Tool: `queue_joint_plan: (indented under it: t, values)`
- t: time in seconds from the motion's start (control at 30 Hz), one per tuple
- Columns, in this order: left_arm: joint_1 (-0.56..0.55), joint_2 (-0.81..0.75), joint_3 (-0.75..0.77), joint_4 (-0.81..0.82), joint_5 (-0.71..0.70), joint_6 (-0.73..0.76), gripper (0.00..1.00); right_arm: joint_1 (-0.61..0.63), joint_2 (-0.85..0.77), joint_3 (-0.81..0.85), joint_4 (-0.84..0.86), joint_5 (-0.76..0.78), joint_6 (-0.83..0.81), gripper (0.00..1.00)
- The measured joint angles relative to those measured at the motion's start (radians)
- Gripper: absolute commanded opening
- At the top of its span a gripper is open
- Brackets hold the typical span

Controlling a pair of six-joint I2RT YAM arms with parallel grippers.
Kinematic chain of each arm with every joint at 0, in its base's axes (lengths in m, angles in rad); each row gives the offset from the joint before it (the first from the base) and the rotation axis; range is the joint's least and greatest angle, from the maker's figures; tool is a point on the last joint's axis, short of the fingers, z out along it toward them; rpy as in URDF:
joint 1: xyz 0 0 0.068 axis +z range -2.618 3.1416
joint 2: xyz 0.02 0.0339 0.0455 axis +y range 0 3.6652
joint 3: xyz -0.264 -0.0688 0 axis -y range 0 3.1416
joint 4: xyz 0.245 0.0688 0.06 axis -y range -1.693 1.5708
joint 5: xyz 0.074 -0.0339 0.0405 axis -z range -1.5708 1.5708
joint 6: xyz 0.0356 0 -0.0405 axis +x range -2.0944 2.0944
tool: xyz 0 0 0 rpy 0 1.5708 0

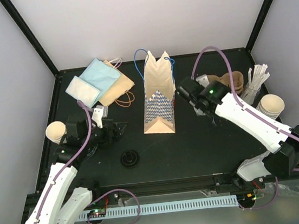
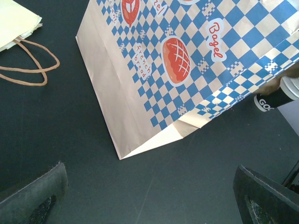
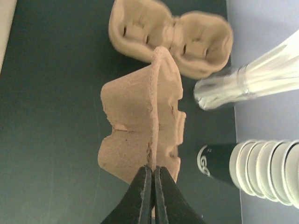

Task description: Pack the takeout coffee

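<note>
My right gripper (image 3: 153,169) is shut on the thin rim of a brown moulded-pulp cup tray (image 3: 135,126), which it holds edge-on above the table. A second tray (image 3: 173,39) lies flat beyond it, also seen in the top view (image 1: 232,80). A stack of cream paper cups (image 1: 272,105) stands at the right, and a single cup (image 1: 56,131) at the far left. One black lid (image 1: 129,158) lies in front of the bag. My left gripper (image 2: 149,200) is open with nothing between its fingers (image 2: 35,196), just short of the bag's bottom corner.
The blue-checked paper bag (image 1: 157,97) lies mid-table with its mouth towards the back. Flat blue, white and brown bags (image 1: 99,82) are piled at the back left. White stir sticks (image 1: 257,79) stand in a holder by the cups. A black sleeved cup (image 3: 215,161) sits at the bottom of the stack.
</note>
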Motion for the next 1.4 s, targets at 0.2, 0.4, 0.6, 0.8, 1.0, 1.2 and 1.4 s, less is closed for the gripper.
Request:
queue_joint_plan:
  t: [0.2,0.4,0.6,0.8,1.0,1.2,1.4]
  values:
    - [0.000,0.000,0.000,0.000,0.000,0.000,0.99,0.118,-0.034,-0.148,-0.050,-0.043,0.090,0.07]
    - [0.000,0.000,0.000,0.000,0.000,0.000,0.99,0.248,-0.041,-0.214,-0.003,-0.172,0.115,0.55]
    - [0.000,0.000,0.000,0.000,0.000,0.000,0.99,0.261,-0.167,-0.307,0.143,-0.348,0.090,0.61]
    - [0.000,0.001,0.000,0.000,0.000,0.000,0.99,0.152,-0.239,-0.380,0.244,-0.415,0.100,0.67]
    - [0.000,0.010,0.000,-0.001,0.000,0.000,0.99,0.008,-0.257,-0.537,0.354,-0.503,0.116,0.74]
    - [0.000,0.011,0.000,-0.001,0.000,0.000,0.99,-0.020,-0.222,-0.618,0.432,-0.536,0.190,0.87]
    - [0.000,0.011,0.000,0.000,0.000,0.000,0.99,-0.021,-0.194,-0.706,0.523,-0.557,0.248,0.81]
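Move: The drink carrier, still pinched by its edge in the right fingers, is bound for clear table about 8 cm back, 4 cm left and some 21 cm below the hand. The paper bag's middle stands about 20 cm left, 6 cm ahead and 10 cm lower; the other carrier lies some 16 cm ahead, 9 cm right and 21 cm down. From the left hand that clear spot is about 32 cm right, 3 cm back and 18 cm down. The held carrier is taken back, left and down, some 8 cm each way, towards the table beside the bag's near right corner, and the right fingers open and let go of it. The emptied hand shifts about 4 cm back to the right, then sinks some 10 cm towards the carrier's middle, opening wider and rolling its left side up about 30 degrees while tipping down. ##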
